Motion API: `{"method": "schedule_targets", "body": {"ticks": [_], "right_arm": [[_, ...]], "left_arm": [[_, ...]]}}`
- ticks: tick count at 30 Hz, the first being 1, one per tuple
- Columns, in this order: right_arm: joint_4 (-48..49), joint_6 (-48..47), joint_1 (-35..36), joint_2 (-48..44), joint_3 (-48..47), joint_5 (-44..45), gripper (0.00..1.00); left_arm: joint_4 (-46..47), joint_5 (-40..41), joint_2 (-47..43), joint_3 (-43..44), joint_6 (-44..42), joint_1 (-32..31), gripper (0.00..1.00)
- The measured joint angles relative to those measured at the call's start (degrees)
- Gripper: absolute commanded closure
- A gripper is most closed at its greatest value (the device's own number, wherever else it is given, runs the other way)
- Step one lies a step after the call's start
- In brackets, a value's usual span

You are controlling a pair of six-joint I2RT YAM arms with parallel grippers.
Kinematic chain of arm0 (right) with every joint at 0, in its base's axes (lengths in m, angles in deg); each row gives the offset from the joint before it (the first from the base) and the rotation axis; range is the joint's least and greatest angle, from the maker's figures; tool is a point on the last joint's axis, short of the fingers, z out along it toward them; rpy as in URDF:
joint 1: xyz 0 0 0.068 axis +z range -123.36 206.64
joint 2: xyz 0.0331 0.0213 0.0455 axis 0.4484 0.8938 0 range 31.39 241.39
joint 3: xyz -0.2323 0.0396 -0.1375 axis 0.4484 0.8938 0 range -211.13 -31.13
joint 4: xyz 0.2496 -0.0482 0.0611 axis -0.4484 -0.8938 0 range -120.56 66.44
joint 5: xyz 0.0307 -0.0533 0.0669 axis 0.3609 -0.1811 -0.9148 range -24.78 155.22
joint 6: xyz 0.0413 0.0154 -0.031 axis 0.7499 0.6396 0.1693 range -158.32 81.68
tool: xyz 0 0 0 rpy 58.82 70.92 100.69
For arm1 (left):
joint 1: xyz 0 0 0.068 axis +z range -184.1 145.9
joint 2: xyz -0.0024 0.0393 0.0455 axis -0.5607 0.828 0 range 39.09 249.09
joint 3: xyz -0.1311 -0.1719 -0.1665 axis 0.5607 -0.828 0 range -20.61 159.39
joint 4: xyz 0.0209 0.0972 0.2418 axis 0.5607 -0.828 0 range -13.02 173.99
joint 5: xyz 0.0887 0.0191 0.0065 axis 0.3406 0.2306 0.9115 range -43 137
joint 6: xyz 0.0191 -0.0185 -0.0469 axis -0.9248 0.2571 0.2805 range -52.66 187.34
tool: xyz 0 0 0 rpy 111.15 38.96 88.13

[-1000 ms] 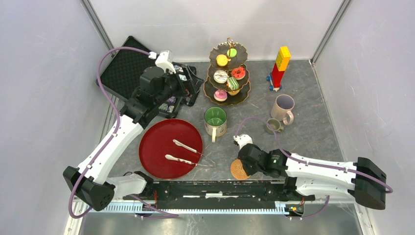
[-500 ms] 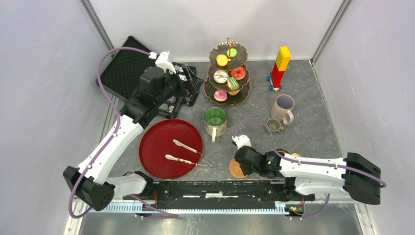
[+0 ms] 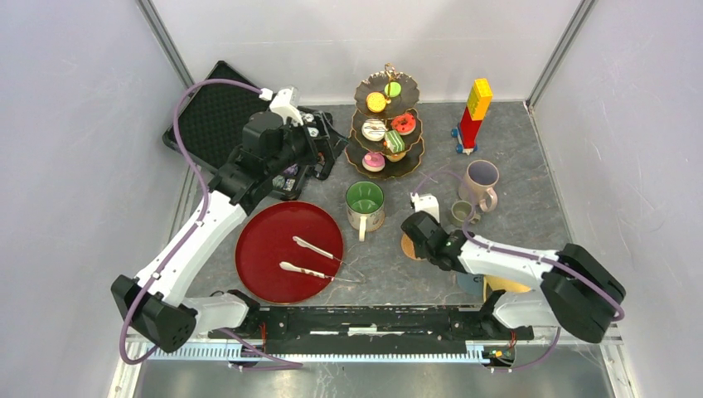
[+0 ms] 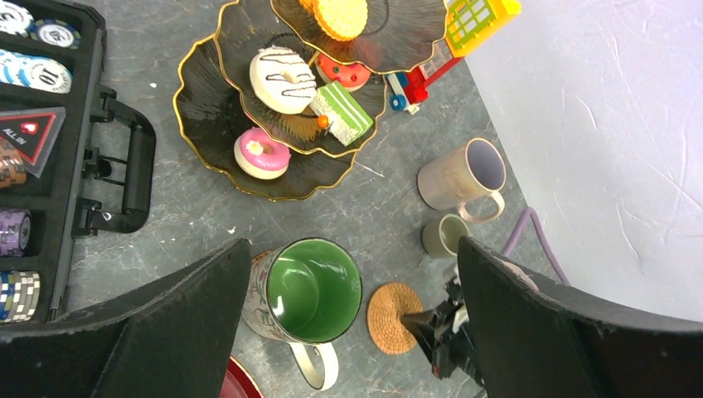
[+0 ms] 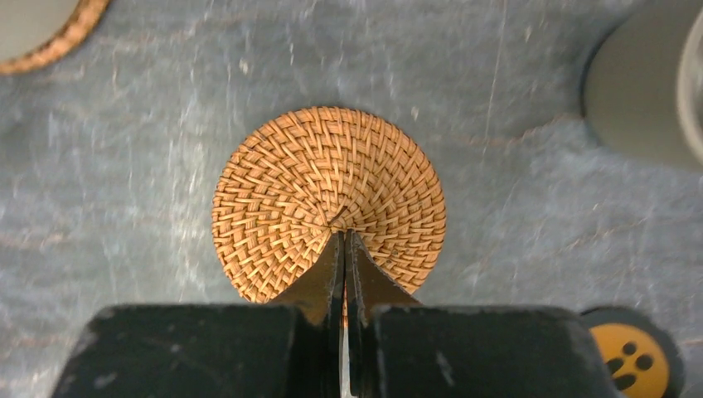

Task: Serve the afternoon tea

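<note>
The three-tier dark stand (image 3: 414, 160) (image 4: 199, 124) at the back holds donuts, macarons and a green cake. In front of it stand the green-lined mug (image 3: 365, 201) (image 4: 313, 290), the lilac mug (image 3: 479, 181) (image 4: 464, 174) and the small grey mug (image 3: 463, 212) (image 4: 443, 235). My right gripper (image 3: 417, 241) (image 5: 344, 234) is shut, its tips pinching the middle of a woven round coaster (image 3: 407, 247) (image 4: 390, 319) (image 5: 327, 174) between the green-lined and grey mugs. My left gripper (image 3: 325, 143) (image 4: 352, 249) hangs open high above the green-lined mug, holding nothing.
A round red tray (image 3: 265, 249) with metal tongs (image 3: 311, 259) lies front left. A black case of poker chips (image 3: 211, 116) (image 4: 50, 166) sits back left. The red-and-yellow block tower (image 3: 474, 112) stands back right. A yellow object (image 3: 507, 287) shows partly under my right arm.
My right gripper has travelled from the table's front edge back toward the mugs, taking the woven coaster with it. The left arm has shifted only slightly.
</note>
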Motion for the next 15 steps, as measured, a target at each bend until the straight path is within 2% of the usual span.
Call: {"method": "schedule_targets", "body": {"ticks": [8, 15], "right_arm": [[6.05, -7.98, -7.06, 12.07, -8.22, -0.26, 1.0], [9.29, -10.93, -9.31, 16.5, -11.63, -2.54, 1.0]], "left_arm": [[-0.09, -1.07, 3.65, 0.02, 0.0, 0.02, 0.0], [-0.52, -1.16, 6.51, 0.04, 0.0, 0.02, 0.0]]}}
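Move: The woven coaster lies right beneath the right hand's shut fingertips, its middle about 2 cm ahead, 1 cm left and 2 cm below. From that hand, the green mug is some 11 cm ahead and 16 cm left, the small cup 11 cm ahead and 13 cm right, the lilac mug 21 cm ahead and 18 cm right. The left hand has the green mug about level, 8 cm right and 28 cm below, the coaster 10 cm back, 23 cm right and 33 cm below. Forward and level over the table, easing off towards the end, the right hand travels about 8 cm with its closed fingertips still pressed on the woven coaster, dragging it up beside the green mug with a slight drift left. Meanwhile the left hand, wide open, sinks some 5 cm towards the green mug, edging forward and tipping its fingers slightly down. ##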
